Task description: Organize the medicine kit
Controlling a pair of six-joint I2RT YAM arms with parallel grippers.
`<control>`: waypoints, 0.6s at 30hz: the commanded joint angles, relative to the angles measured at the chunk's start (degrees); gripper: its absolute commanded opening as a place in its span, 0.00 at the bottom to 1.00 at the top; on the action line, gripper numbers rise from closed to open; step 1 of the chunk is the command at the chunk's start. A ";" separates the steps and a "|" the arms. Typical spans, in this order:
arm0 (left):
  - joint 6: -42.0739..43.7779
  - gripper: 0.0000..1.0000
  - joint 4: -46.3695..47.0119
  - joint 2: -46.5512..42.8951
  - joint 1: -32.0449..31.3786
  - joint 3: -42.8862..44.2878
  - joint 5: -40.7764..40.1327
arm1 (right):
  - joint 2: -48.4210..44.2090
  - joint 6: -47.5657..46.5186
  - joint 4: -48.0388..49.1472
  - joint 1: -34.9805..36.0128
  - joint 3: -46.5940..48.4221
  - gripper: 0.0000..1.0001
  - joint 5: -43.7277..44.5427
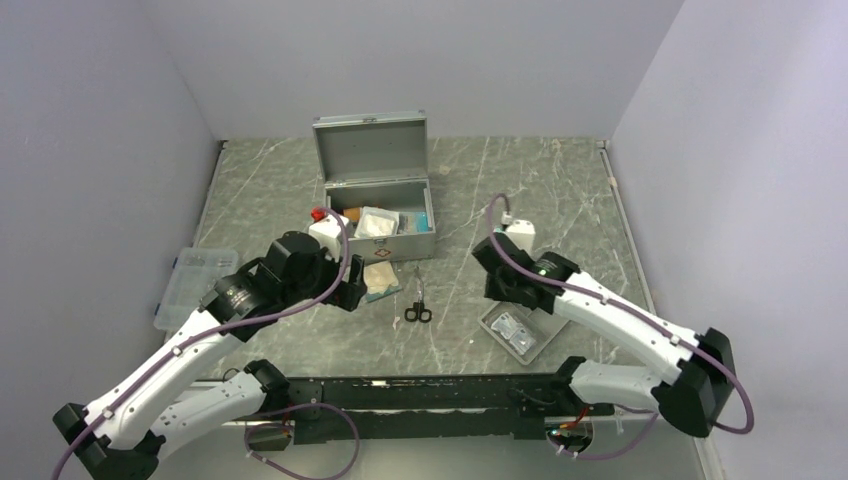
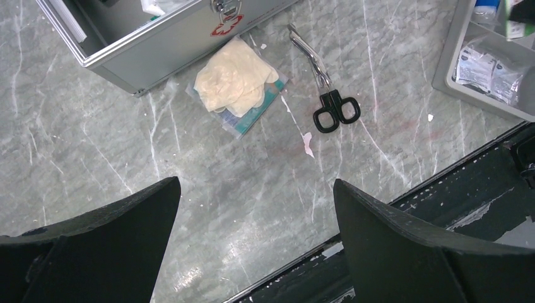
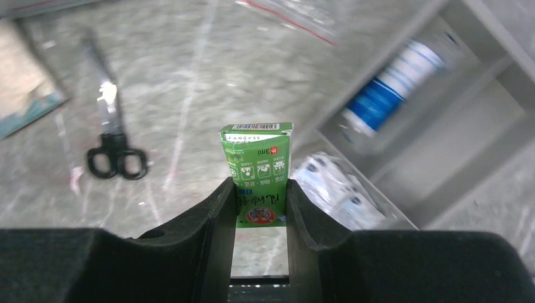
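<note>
The medicine kit (image 1: 380, 205) stands at the back of the table with its lid up and several items inside; its front corner shows in the left wrist view (image 2: 158, 47). My right gripper (image 3: 257, 189) is shut on a small green box (image 3: 257, 158), held just above the grey divided tray (image 3: 498, 38). My left gripper (image 2: 255, 189) is open and holds nothing. It hovers over bare table near the front edge, short of the glove packet (image 2: 236, 82) and the black-handled scissors (image 2: 328, 95).
The tray (image 1: 517, 330) holds white packets (image 3: 334, 189) and a blue-and-white tube (image 3: 385, 95). A clear plastic box (image 1: 195, 285) sits at the left edge. The black rail (image 1: 420, 390) runs along the near edge. Grey walls enclose the table.
</note>
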 commanded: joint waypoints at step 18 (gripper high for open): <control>1.88 0.99 2.51 -2.38 1.81 -1.69 5.70 | -11.66 14.80 0.04 -26.11 -18.55 0.23 1.28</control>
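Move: The right hand holds the green box in the air. The tray's empty right compartment lies about 12 cm to its right, 1 cm back and 11 cm below; the bandage roll in the next compartment is 7 cm right and 2 cm ahead, the white packets 5 cm right and 5 cm back. The scissors lie 14 cm to the left, 1 cm ahead. From the left hand, that compartment is some 39 cm right, 1 cm ahead and 19 cm lower. Still pinching the green box between its fingertips, the right hand swings about 13 cm to the right and sinks some 6 cm, passing over the tray's left part towards the empty right compartment. It turns some 35 degrees clockwise on the way, lining up with the tray's long side, and slows towards the end with the grip unchanged. ##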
